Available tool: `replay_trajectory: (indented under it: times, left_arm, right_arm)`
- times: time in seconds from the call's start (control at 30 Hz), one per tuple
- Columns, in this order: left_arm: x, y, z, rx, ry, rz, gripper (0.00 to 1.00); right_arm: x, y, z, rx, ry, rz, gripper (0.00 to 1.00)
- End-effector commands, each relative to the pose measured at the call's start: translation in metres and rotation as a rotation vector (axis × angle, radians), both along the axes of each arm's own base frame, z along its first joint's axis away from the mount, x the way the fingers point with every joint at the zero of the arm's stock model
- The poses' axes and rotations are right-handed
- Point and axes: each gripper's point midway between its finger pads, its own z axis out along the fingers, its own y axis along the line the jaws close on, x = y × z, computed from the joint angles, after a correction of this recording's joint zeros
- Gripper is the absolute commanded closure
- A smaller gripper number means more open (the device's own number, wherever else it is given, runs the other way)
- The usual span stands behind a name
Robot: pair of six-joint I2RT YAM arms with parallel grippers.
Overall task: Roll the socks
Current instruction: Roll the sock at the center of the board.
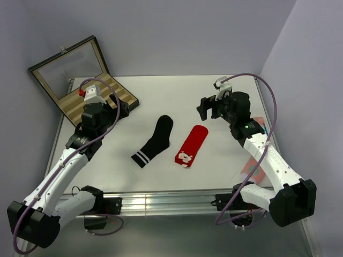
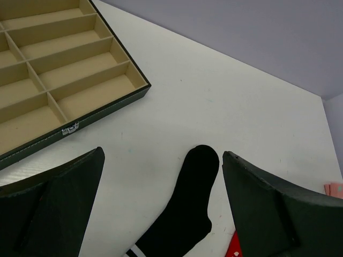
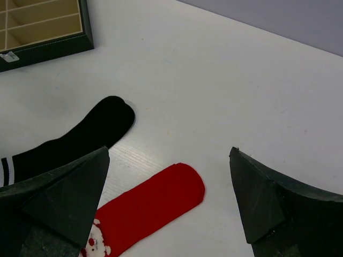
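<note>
Two socks lie flat side by side in the middle of the white table. The black sock [image 1: 155,140] has two white cuff stripes at its near end. The red sock [image 1: 192,144] has a white pattern at its near end. My left gripper [image 1: 124,108] hovers open to the left of the black sock; in the left wrist view the black sock's [image 2: 188,206] toe lies between the wide fingers of that gripper [image 2: 162,154]. My right gripper [image 1: 204,110] hangs open beyond the red sock; its wrist view shows the red sock's [image 3: 153,206] toe between the fingers of that gripper [image 3: 169,152], and the black sock [image 3: 80,136].
An open dark box [image 1: 102,96] with beige compartments and a raised lid stands at the back left, also visible as the box [image 2: 59,69] close to my left gripper. A salmon-pink piece of fabric [image 1: 253,168] lies partly under my right arm near the table's right edge.
</note>
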Motion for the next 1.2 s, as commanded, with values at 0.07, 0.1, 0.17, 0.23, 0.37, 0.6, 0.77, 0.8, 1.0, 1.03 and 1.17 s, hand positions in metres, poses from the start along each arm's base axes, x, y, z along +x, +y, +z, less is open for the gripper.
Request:
replay_trajectory:
  times: [0.07,0.1,0.17,0.23,0.37,0.6,0.77,0.8,1.0,1.03,1.17]
  left_arm:
    - [0.002,-0.006,0.012,-0.028,-0.04,-0.021,0.02]
    - [0.002,-0.006,0.011,-0.027,-0.037,-0.022,0.02]
    - [0.003,-0.008,0.012,-0.032,-0.04,-0.031,0.02]
    - [0.002,-0.01,0.01,-0.036,-0.039,-0.04,0.03]
    - [0.002,-0.017,0.001,-0.054,-0.036,-0.068,0.03]
    - [0.004,-0.034,-0.025,-0.085,-0.005,-0.091,0.05]
    - [0.003,-0.046,-0.044,-0.119,0.009,-0.114,0.05]
    - [0.002,-0.049,-0.047,-0.122,0.013,-0.12,0.05]
    - [-0.003,-0.056,-0.062,-0.134,0.032,-0.126,0.05]
    - [-0.002,-0.055,-0.062,-0.135,0.03,-0.121,0.05]
    - [-0.003,-0.055,-0.066,-0.133,0.038,-0.115,0.05]
  right_arm:
    - [0.001,-0.008,0.023,-0.008,-0.075,-0.027,0.0]
    - [0.0,-0.008,0.024,-0.022,-0.08,-0.019,0.0]
    - [0.0,-0.01,0.019,-0.051,-0.074,-0.015,0.0]
    - [0.0,-0.012,0.014,-0.101,-0.07,0.001,0.01]
    - [-0.014,-0.001,-0.019,-0.195,0.038,0.135,0.08]
    - [-0.062,0.02,-0.081,-0.397,0.123,0.345,0.21]
    - [-0.092,0.037,-0.113,-0.474,0.191,0.462,0.29]
    - [-0.096,0.039,-0.118,-0.493,0.199,0.476,0.32]
    - [-0.124,0.055,-0.145,-0.546,0.283,0.569,0.43]
    - [-0.127,0.058,-0.148,-0.552,0.289,0.577,0.45]
    - [-0.141,0.069,-0.161,-0.573,0.322,0.606,0.47]
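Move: The red sock's middle lies about 7 cm back and 7 cm to the left of the right hand, some 24 cm below it, its toe end pointing forward and a little right, its bear-faced cuff nearest the base. The black sock's middle is about 16 cm to the left of the red one and 2 cm farther out. From the left hand, the red sock is roughly 30 cm to the right, 6 cm back and 25 cm below. The right hand swoops down about 15 cm and back some 13 cm while drifting left, coming in over the cuff half of the red sock, as the wrist turns counter-clockwise about 35 degrees, rolls its left side down and tips the fingers steeply downward, and the wide-open fingers draw together to about half open, still clear of the cloth. Meanwhile the left hand, its fingers staying wide open, sinks about 8 cm and shifts 5 cm right towards the two socks, turning only slightly clockwise. ##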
